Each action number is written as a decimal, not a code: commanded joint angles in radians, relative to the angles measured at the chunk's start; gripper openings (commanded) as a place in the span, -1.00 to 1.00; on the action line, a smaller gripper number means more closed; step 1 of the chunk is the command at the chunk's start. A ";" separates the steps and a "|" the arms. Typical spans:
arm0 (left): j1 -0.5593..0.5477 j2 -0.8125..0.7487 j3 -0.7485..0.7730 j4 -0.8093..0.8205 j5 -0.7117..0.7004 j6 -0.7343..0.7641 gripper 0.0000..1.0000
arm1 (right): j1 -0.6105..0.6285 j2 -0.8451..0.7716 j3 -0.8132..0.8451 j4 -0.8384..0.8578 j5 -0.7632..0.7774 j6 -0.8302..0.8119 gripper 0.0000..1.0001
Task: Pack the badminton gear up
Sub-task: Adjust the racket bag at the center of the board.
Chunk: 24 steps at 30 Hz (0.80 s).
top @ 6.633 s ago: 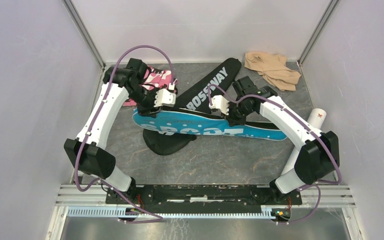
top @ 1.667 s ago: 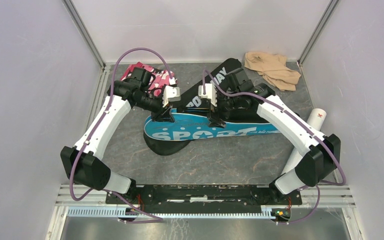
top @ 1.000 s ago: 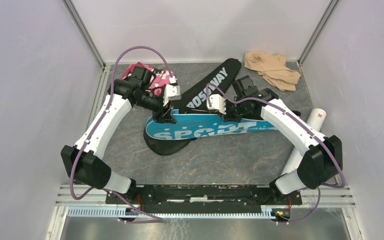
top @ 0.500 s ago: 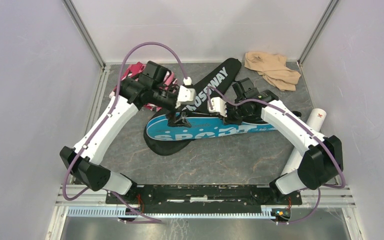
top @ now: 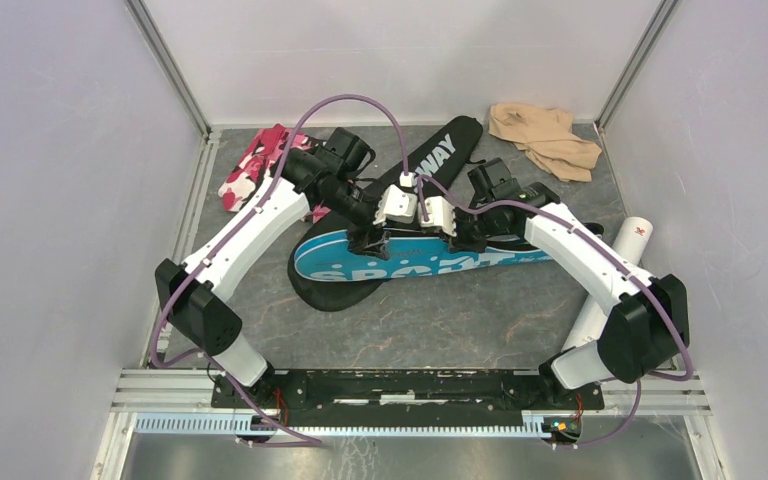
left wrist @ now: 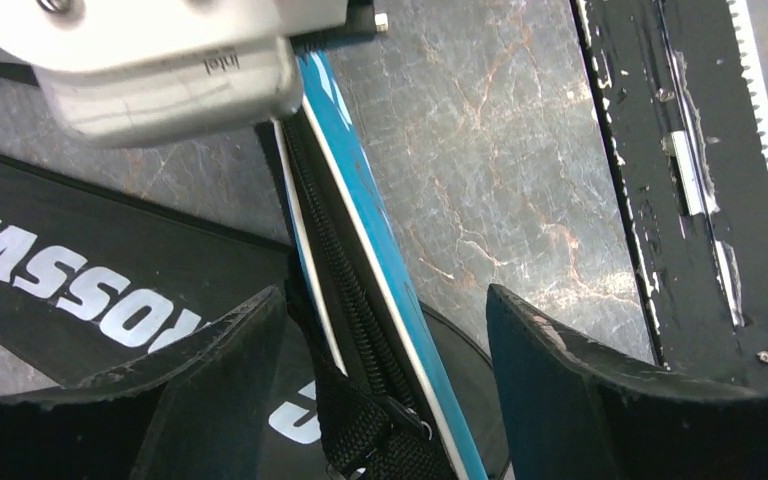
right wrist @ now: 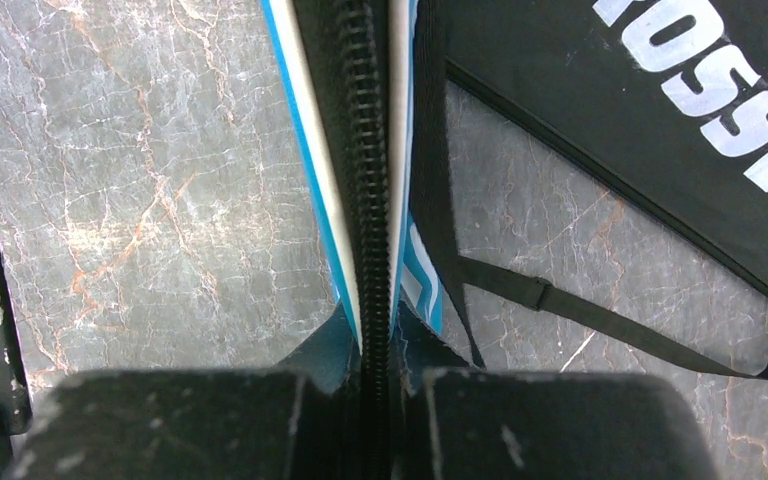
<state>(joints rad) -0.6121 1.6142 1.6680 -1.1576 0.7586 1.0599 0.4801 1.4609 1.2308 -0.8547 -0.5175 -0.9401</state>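
The blue "SPORT" cover [top: 420,262] stands on its edge across the black "CROSSWAY" cover [top: 430,160]. My right gripper [top: 460,238] is shut on the blue cover's zippered top edge [right wrist: 372,200], with the zipper running straight out from between its fingers [right wrist: 375,375]. My left gripper [top: 375,240] hangs right beside it, open. Its fingers [left wrist: 210,370] straddle the same edge without touching it, and the zipper pull [left wrist: 415,415] and a black webbing loop lie between them. A white tube [top: 635,232] lies at the right wall. No rackets or shuttlecocks show.
A pink camouflage cloth [top: 255,170] lies at the back left and a beige cloth [top: 545,135] at the back right. The black cover's strap [right wrist: 600,320] trails over the stone-patterned table. The black base rail [left wrist: 700,180] runs along the near edge.
My left gripper let go of the blue cover's left end, opened, and moved right along the top edge until it hangs next to the right gripper. The right gripper let go and closed on the cover again.
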 commanded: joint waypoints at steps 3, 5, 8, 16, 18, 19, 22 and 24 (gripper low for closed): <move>-0.001 0.000 0.037 -0.091 -0.048 0.102 0.39 | -0.018 -0.036 -0.019 0.004 -0.020 0.001 -1.00; 0.000 -0.002 0.037 -0.122 -0.069 0.117 0.24 | -0.024 -0.036 -0.021 0.007 -0.017 0.004 -1.00; 0.009 -0.013 0.030 -0.156 -0.090 0.133 0.04 | -0.029 -0.037 -0.020 0.006 -0.013 0.006 -0.99; 0.076 -0.035 0.033 -0.209 -0.099 0.164 -0.20 | -0.035 -0.040 -0.025 -0.001 -0.010 0.004 -1.00; 0.089 -0.039 0.031 -0.213 -0.100 0.171 -0.19 | -0.036 -0.040 -0.025 -0.003 -0.012 0.006 -0.99; 0.095 -0.041 0.028 -0.213 -0.100 0.171 -0.17 | -0.036 -0.042 -0.025 -0.004 -0.011 0.006 -0.99; 0.105 -0.050 0.012 -0.214 -0.100 0.176 -0.15 | -0.036 -0.043 -0.023 -0.008 -0.009 0.008 -1.00; 0.110 -0.053 0.001 -0.215 -0.104 0.179 -0.15 | -0.037 -0.047 -0.019 -0.010 -0.005 0.008 -1.00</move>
<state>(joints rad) -0.5358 1.6089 1.6749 -1.2682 0.7078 1.1904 0.4683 1.4536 1.2182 -0.8368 -0.5228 -0.9394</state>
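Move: The blue racket bag stands on edge, running left-right. The spot on its zipped top edge that the open left hand will grip lies about 3 cm to its left, 1 cm ahead and 2 cm lower. On the board, about 19 cm below, the black CROSSWAY bag is centred some 14 cm ahead and 5 cm right, the red cloth 27 cm ahead and 25 cm left. From the right hand the grip spot is roughly 27 cm left, level fore-and-aft and 5 cm higher. The left fingers close from wide to about half open and pinch the blue bag's zipped top edge, together with the black strap webbing, just beyond the zip pull. That hand slides about 3.5 cm left along the edge, easing forward a centimetre and sinking slightly early on. The right hand stays put and keeps its pinch on the zip farther right. ##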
